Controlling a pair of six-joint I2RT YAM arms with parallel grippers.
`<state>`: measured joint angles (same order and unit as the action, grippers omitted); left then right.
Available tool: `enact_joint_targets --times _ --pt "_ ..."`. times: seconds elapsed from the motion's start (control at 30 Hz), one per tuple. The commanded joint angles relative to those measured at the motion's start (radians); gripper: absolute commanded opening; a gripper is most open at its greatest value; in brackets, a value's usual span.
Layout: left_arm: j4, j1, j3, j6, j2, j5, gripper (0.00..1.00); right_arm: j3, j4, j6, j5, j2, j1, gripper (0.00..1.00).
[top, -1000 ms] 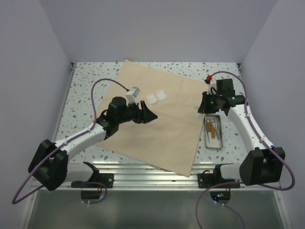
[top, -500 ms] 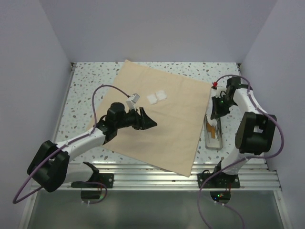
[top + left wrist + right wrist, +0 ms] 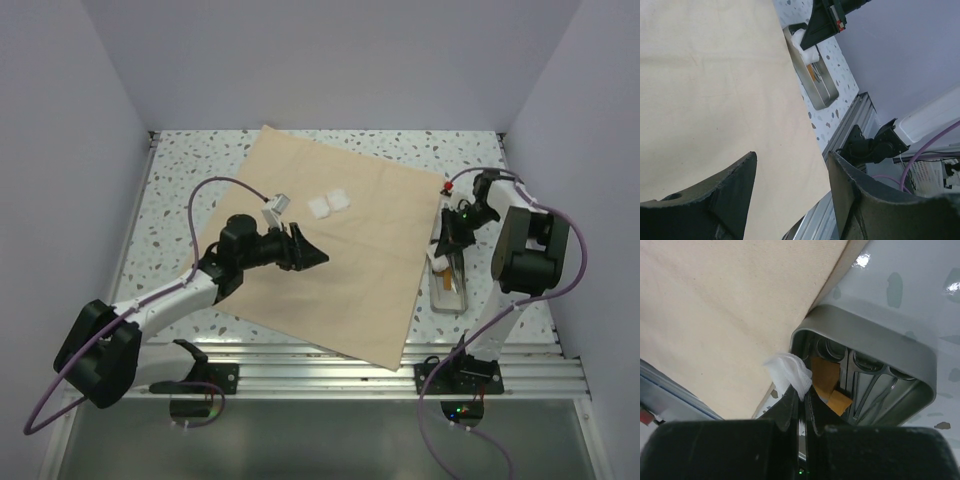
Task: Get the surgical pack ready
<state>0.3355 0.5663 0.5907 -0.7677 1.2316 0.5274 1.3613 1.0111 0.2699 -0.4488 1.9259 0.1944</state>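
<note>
The surgical pack is a wide tan cloth sheet lying flat on the table, and it fills most of the left wrist view. My left gripper hovers open over its middle, with only cloth between the jaws. My right gripper is shut on a small white gauze piece. It holds the gauze at the far end of the silver metal tray, right beside the cloth's right edge. The gauze also shows in the left wrist view.
Two white gauze squares lie on the cloth's far part. The tray holds steel instruments and tan tags. An aluminium rail runs along the near edge. Walls close in the table on three sides.
My right arm folded back and its shut gripper came down from the cloth's right edge to the tray's far end. My left gripper shifted slightly toward the near edge and stayed open.
</note>
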Motion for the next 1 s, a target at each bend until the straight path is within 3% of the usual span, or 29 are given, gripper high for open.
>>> enact_joint_targets --times 0.0,0.13,0.23,0.37,0.6,0.73,0.97 --pt "0.053 -0.013 -0.009 -0.007 -0.014 0.023 0.62 0.035 0.035 0.002 -0.021 0.019 0.013 0.0" --pt "0.066 -0.011 -0.012 -0.013 -0.007 0.032 0.62 0.036 0.026 -0.037 0.036 0.033 0.014 0.01" --pt "0.069 -0.013 -0.012 -0.013 -0.004 0.034 0.62 0.038 0.015 -0.054 0.062 0.031 0.013 0.1" --pt "0.066 -0.013 -0.017 -0.012 -0.004 0.036 0.62 0.045 0.011 -0.067 0.094 0.031 0.014 0.13" --pt "0.066 -0.013 -0.02 -0.012 -0.001 0.037 0.62 0.05 -0.005 -0.09 0.13 0.007 0.013 0.3" --pt "0.021 -0.013 -0.009 -0.001 -0.003 0.008 0.64 0.044 -0.014 -0.109 0.131 -0.019 0.011 0.47" --pt "-0.084 -0.011 0.035 0.045 0.002 -0.061 0.68 0.058 -0.009 -0.161 0.327 -0.128 0.001 0.58"
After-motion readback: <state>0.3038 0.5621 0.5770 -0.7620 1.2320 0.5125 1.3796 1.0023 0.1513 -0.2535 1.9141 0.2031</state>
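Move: The right hand, with gauze pinched in its fingers, is at the far-left rim of the metal tray; the tray's middle lies about 5 cm back, 3 cm to the right and 3 cm lower. Inside, the brown packets lie some 6 cm back and 2 cm right of this hand, the scissors and forceps about 4 cm back and 4 cm right. From the idle left hand, the tray is roughly 31 cm right, 2 cm ahead and 16 cm below. Down by about 1 cm first, the right hand lowers the gauze over the tray's far-left part, then drifts some 3 cm to the right as its fingers open to a little over half and let go of the gauze. While opening, the fingers tip about 10 degrees closer to straight down, and the hand lifts slightly at the end. ##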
